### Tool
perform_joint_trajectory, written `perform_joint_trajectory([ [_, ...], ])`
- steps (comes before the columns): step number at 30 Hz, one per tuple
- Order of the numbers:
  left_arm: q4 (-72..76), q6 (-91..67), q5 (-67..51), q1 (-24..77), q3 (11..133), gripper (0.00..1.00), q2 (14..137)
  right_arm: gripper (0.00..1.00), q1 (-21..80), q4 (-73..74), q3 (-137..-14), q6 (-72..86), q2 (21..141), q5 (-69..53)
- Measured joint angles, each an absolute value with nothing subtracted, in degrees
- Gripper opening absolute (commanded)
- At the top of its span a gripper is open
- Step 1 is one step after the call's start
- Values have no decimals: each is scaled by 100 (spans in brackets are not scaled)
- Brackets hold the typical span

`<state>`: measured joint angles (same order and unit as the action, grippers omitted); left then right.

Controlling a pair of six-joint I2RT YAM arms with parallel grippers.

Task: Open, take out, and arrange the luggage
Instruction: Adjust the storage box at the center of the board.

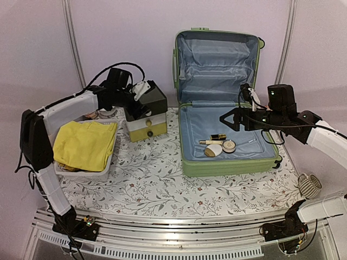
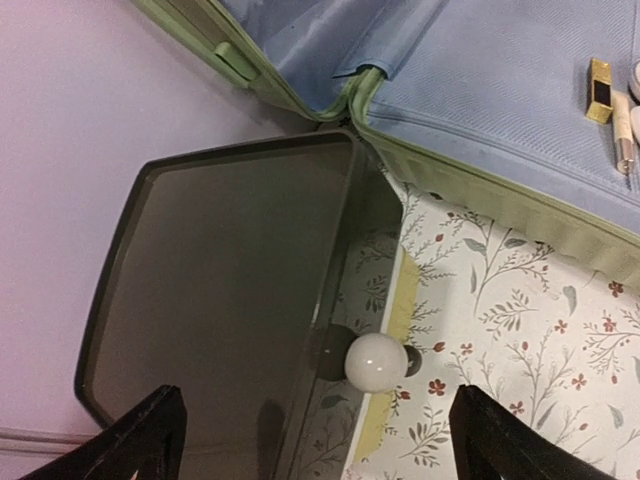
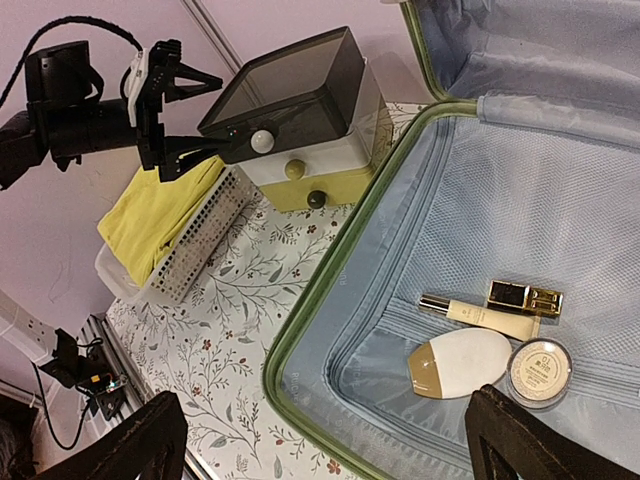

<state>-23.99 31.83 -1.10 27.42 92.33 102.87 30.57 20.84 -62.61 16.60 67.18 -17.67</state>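
The luggage (image 1: 227,162) lies open at the right of the table, a light-green shell with pale blue lining and its lid upright against the back wall. In its base lie a gold lipstick case (image 3: 525,297), a cream tube (image 3: 478,315), a white-and-gold bottle (image 3: 460,362) and a round compact (image 3: 540,370). My right gripper (image 1: 225,120) hovers open over the base, with nothing between its fingers (image 3: 330,440). My left gripper (image 1: 139,93) is open at the drawer box's dark lid (image 2: 220,290), its fingers either side of the white knob (image 2: 376,361) without touching it.
The white-and-yellow drawer box (image 1: 146,129) stands left of the luggage, its dark lid level. A white mesh basket (image 1: 81,172) holding yellow cloth (image 1: 84,142) sits at the left. A striped coil-like object (image 1: 309,186) lies at the table's right edge.
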Motion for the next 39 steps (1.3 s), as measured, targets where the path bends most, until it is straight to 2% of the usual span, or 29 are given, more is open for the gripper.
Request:
perform_joint_trajectory([
  [8,-2534,3780,412,2738,9494,84,10643,99,3057,2152,-6261,1660,6716,-1767],
  [11,-2689,3951,574,2738,9631,74,10906,99,3057,2152,-6261,1660,6711,-1765],
  [15,-2845,4106,727,2742,9786,57,11032,99,3057,2156,-6261,1662,6711,-1765],
  [21,-2939,4195,1037,2746,10112,48,11179,99,3057,2165,-6261,1662,6711,-1765],
  [25,-2954,4298,1168,2773,10154,36,11253,99,3057,2171,-6261,1662,6711,-1763],
  [33,-2899,4525,1269,2812,10156,24,11268,99,3057,2189,-6261,1662,6711,-1758],
  [39,-2893,4609,1398,2829,10276,19,11340,99,3057,2189,-6261,1662,6711,-1754],
])
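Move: The storage box stands right under and ahead of the left hand: its middle is about 11 cm ahead, 2 cm to the right and 13 cm below, with the front rim of its dark top just ahead and slightly below the fingers. The basket with the yellow cloth lies some 25 cm left, 4 cm back and 20 cm below; the suitcase's lower half about 29 cm right, 2 cm ahead and 17 cm down. From the right hand, the box is roughly 25 cm ahead, 28 cm left and 18 cm below. The left hand eases forward and down onto the front rim of the box's dark top, about 4 cm forward, 3 cm down and a little to its left, while rolling some 20 degrees so that its left side rises. As it arrives, the wide-open fingers close most of the way and pinch the rim just left of the white knob, one finger inside the raised edge and the other outside on the drawer front, then the hand stays nearly in place with the fingers still tightening. ##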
